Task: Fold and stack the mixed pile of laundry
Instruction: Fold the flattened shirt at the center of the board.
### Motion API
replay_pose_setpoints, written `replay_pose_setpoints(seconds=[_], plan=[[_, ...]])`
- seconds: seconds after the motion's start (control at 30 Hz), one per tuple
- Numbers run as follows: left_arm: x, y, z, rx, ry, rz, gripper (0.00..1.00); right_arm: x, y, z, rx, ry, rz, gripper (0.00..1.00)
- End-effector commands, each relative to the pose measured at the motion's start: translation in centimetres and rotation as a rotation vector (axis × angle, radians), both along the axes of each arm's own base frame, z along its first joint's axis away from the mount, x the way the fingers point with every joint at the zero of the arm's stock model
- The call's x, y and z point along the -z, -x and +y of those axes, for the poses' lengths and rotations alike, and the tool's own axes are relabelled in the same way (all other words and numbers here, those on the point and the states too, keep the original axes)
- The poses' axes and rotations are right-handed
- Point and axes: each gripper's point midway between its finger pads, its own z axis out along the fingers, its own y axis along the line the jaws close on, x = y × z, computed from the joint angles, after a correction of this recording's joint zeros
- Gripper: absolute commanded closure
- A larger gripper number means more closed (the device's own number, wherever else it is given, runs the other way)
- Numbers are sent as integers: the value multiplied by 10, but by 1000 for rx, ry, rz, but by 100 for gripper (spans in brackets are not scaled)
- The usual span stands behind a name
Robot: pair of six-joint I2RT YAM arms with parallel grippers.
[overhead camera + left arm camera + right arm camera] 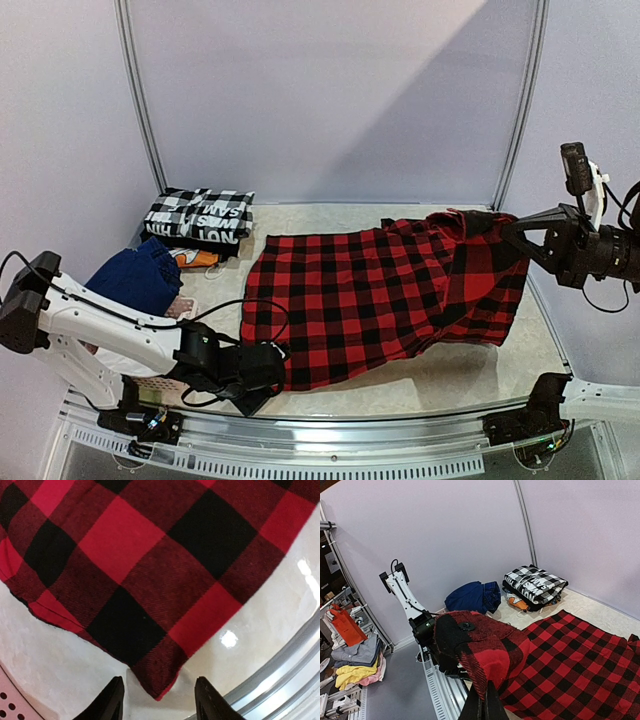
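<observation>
The red-and-black plaid shirt [380,290] lies spread across the middle of the table. My left gripper [262,385] stands open at its near-left corner. In the left wrist view that corner [155,680] lies flat on the table between the parted fingers of the left gripper [159,681], touched by neither. My right gripper [512,232] is shut on the shirt's far-right end and holds that part lifted. In the right wrist view the cloth [485,645] bunches over the right gripper [487,692]. A folded black-and-white checked piece [200,215] and a navy piece [140,275] lie at the back left.
An orange item [197,258] sits between the folded stack and the navy piece. The pink lattice basket [7,705] is by the left arm. The metal front rail [350,425] borders the table. Off the table, a clothes heap [355,665] lies on the left.
</observation>
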Motion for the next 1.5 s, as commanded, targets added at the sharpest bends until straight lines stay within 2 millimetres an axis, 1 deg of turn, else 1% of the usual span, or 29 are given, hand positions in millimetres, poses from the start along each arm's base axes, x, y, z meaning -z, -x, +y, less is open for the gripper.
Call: replay_pose_setpoints(seconds=[0.0, 0.17, 0.33, 0.37, 0.47, 0.53, 0.6, 0.63, 0.77, 0.9, 0.93, 1.03, 1.2, 1.27, 1.47], plan=[[2, 9, -13, 89, -9, 0, 51, -2, 0, -3, 12, -1, -11, 100], [8, 5, -16, 101, -42, -17, 58, -2, 1, -4, 10, -2, -12, 100], [1, -4, -14, 92, -61, -68, 68, 0, 1, -4, 12, 0, -11, 100], [0, -4, -14, 93, -63, -75, 73, 0, 1, -4, 12, 1, -11, 100], [-4, -6, -13, 98, -68, -85, 92, 0, 0, -4, 18, 3, -15, 100], [-8, -6, -14, 108, -70, -86, 98, -1, -1, -5, 24, 2, -19, 100], [-12, -6, -12, 112, -87, -85, 100, -3, -4, -6, 44, 4, -21, 100], [-16, -10, -10, 101, -101, -105, 100, -4, -8, -8, 66, 7, -24, 100], [-32, -22, -10, 71, -111, -143, 100, -6, -33, -16, 211, 23, -27, 100], [-47, -32, -12, 37, -70, -155, 100, -2, -55, -15, 300, 46, -23, 100], [-49, -34, -12, 26, -59, -155, 100, 0, -64, -16, 342, 62, -21, 100], [-54, -42, -8, -2, -42, -151, 100, 0, -79, -13, 394, 84, -39, 100], [-59, -56, -5, -48, -9, -149, 100, -16, -99, -12, 472, 118, -129, 100], [-58, -61, -4, -67, 3, -148, 100, -21, -107, -8, 490, 137, -169, 100], [-60, -78, 0, -105, 19, -157, 100, -42, -119, 0, 513, 138, -274, 100]])
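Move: The shirt's near-left corner lies right between the left hand's open fingers, within a centimetre or two of them; the pink basket is about 26 cm to that hand's left and 14 ahead, and the shirt's far-left corner some 47 cm ahead and 4 to the right. The right hand still holds the shirt's other end high up: from it the flat shirt's middle is roughly 29 cm ahead, 17 left and 42 below, the near-left corner about 42 cm left, level ahead and 42 down. The left fingers close on the shirt's near-left corner and pinch it after settling about a centimetre down and to the right, then carry it up and forward, some 6 cm each way. Keeping its grip on the raised end, the right hand first waits, then swings about 11 cm forward at nearly the same height, turning some 25 degrees clockwise. ##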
